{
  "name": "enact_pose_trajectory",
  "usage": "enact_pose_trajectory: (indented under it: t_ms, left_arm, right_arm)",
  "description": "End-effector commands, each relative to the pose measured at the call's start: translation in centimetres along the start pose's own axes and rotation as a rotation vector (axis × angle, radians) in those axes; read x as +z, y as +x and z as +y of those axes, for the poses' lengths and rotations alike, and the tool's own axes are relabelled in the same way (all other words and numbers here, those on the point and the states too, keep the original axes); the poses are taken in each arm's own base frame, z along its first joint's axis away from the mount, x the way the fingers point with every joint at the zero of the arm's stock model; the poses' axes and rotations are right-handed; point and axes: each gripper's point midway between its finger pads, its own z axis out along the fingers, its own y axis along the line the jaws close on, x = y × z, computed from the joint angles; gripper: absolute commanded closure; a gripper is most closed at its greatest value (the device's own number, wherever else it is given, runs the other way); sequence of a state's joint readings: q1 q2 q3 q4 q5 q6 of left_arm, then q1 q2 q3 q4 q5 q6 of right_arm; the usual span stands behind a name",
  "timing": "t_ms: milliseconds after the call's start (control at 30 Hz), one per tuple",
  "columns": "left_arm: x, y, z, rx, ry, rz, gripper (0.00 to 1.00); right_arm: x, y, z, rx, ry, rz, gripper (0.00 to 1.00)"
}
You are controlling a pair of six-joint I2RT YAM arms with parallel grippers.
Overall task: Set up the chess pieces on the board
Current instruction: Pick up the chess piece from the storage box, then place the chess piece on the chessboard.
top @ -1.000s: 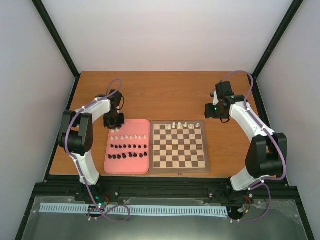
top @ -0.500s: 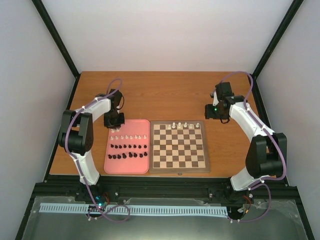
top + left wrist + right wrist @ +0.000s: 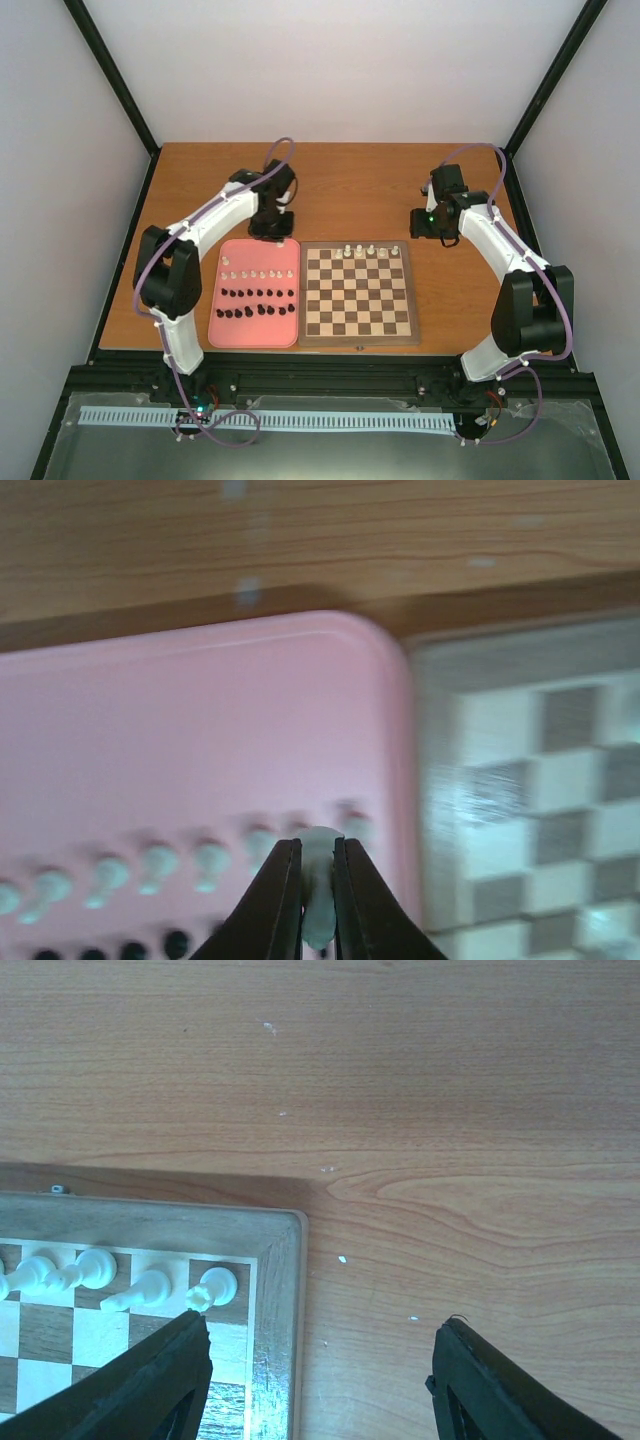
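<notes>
My left gripper (image 3: 318,845) is shut on a white chess piece (image 3: 319,900), held above the pink tray (image 3: 200,730) near its far right corner, just left of the board (image 3: 500,740). From above, the left gripper (image 3: 272,232) hangs by that corner. Several white pieces (image 3: 255,273) and two rows of black pieces (image 3: 257,302) lie on the tray (image 3: 250,252). More white pieces (image 3: 370,249) stand on the board's (image 3: 358,339) far row. My right gripper (image 3: 320,1360) is open and empty over the bare table beside the board's far right corner (image 3: 278,1250), near a white piece (image 3: 215,1285).
The wooden table (image 3: 350,190) stretches behind the tray and board. Black frame posts (image 3: 120,90) and pale walls close in the sides. Tray and board lie side by side, touching, near the table's front edge.
The left arm has swung right from the tray's far left corner to its far right corner, its jaws closing on a white piece. The right arm has not moved.
</notes>
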State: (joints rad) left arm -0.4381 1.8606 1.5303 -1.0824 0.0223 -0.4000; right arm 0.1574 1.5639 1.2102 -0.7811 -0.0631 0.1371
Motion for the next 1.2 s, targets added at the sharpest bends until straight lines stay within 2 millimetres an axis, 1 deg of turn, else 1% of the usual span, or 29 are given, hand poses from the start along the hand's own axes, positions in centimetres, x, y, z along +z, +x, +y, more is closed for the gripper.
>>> enact_pose_trajectory:
  t_ms: [0,33,100,200,300,367,500,633,800,1033,1167]
  left_arm:
    - [-2.0,0.3,-5.1,0.025,0.095,0.011,0.99]
    - [-1.9,0.3,-6.0,0.036,0.104,0.013,0.99]
    - [-1.6,0.5,-7.5,0.061,0.113,0.018,0.99]
    - [-1.0,0.8,-9.3,0.093,0.124,0.031,0.99]
    - [-0.5,1.1,-10.4,0.115,0.128,0.043,0.99]
    - [0.0,1.1,-10.8,0.116,0.137,0.053,0.99]
    - [0.7,0.7,-11.4,0.12,0.141,0.059,0.99]
    - [0.9,0.1,-12.2,0.135,0.145,0.058,0.99]
    - [1.6,0.0,-13.1,0.153,0.139,0.073,0.99]
    - [3.0,0.1,-13.1,0.16,0.122,0.1,0.99]
    - [3.4,-0.1,-13.3,0.16,0.116,0.102,0.99]
  right_arm:
    - [-0.7,-0.5,-0.5,0.025,0.016,-0.03,0.39]
    - [-0.7,-0.5,-0.5,0.028,0.017,-0.03,0.38]
    - [-0.7,-0.6,-0.6,0.034,0.024,-0.029,0.3]
    - [-1.1,-1.1,-0.7,0.036,0.033,-0.045,0.22]
    - [-1.7,-1.6,-1.0,0.035,0.052,-0.068,0.12]
    - [-1.9,-1.8,-1.1,0.033,0.061,-0.075,0.01]
    - [-2.0,-1.8,-1.2,0.033,0.068,-0.073,0.0]
    - [-2.0,-1.6,-1.2,0.032,0.067,-0.07,0.0]
    - [-2.0,-1.6,-1.3,0.027,0.071,-0.071,0.0]
    - [-1.8,-1.4,-1.4,0.029,0.075,-0.066,0.0]
    - [-1.7,-1.4,-1.4,0.028,0.073,-0.067,0.0]
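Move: The empty dark square second from the board's left end, in its far row, lies about 13 cm to the right of the left hand, about 1 cm back and 8 cm below. The empty corner square is some 10 cm right and 1 cm back, and the nearest standing white piece 16 cm right and 1 cm back. The box's nearest white pawn is 4 cm right and 5 cm back. From the right hand that dark square lies roughly 25 cm left and 4 cm back. Still pinching the upright white piece between nearly shut fingers, the left hand swings it rightward about 12.5 cm from the box onto the board's side, quickly at first, then slowly. It rises some 3 cm, then sinks about 6 cm from that crest towards the second far-row square, turning about 10 degrees clockwise. The right hand's fingers spread fully open. ##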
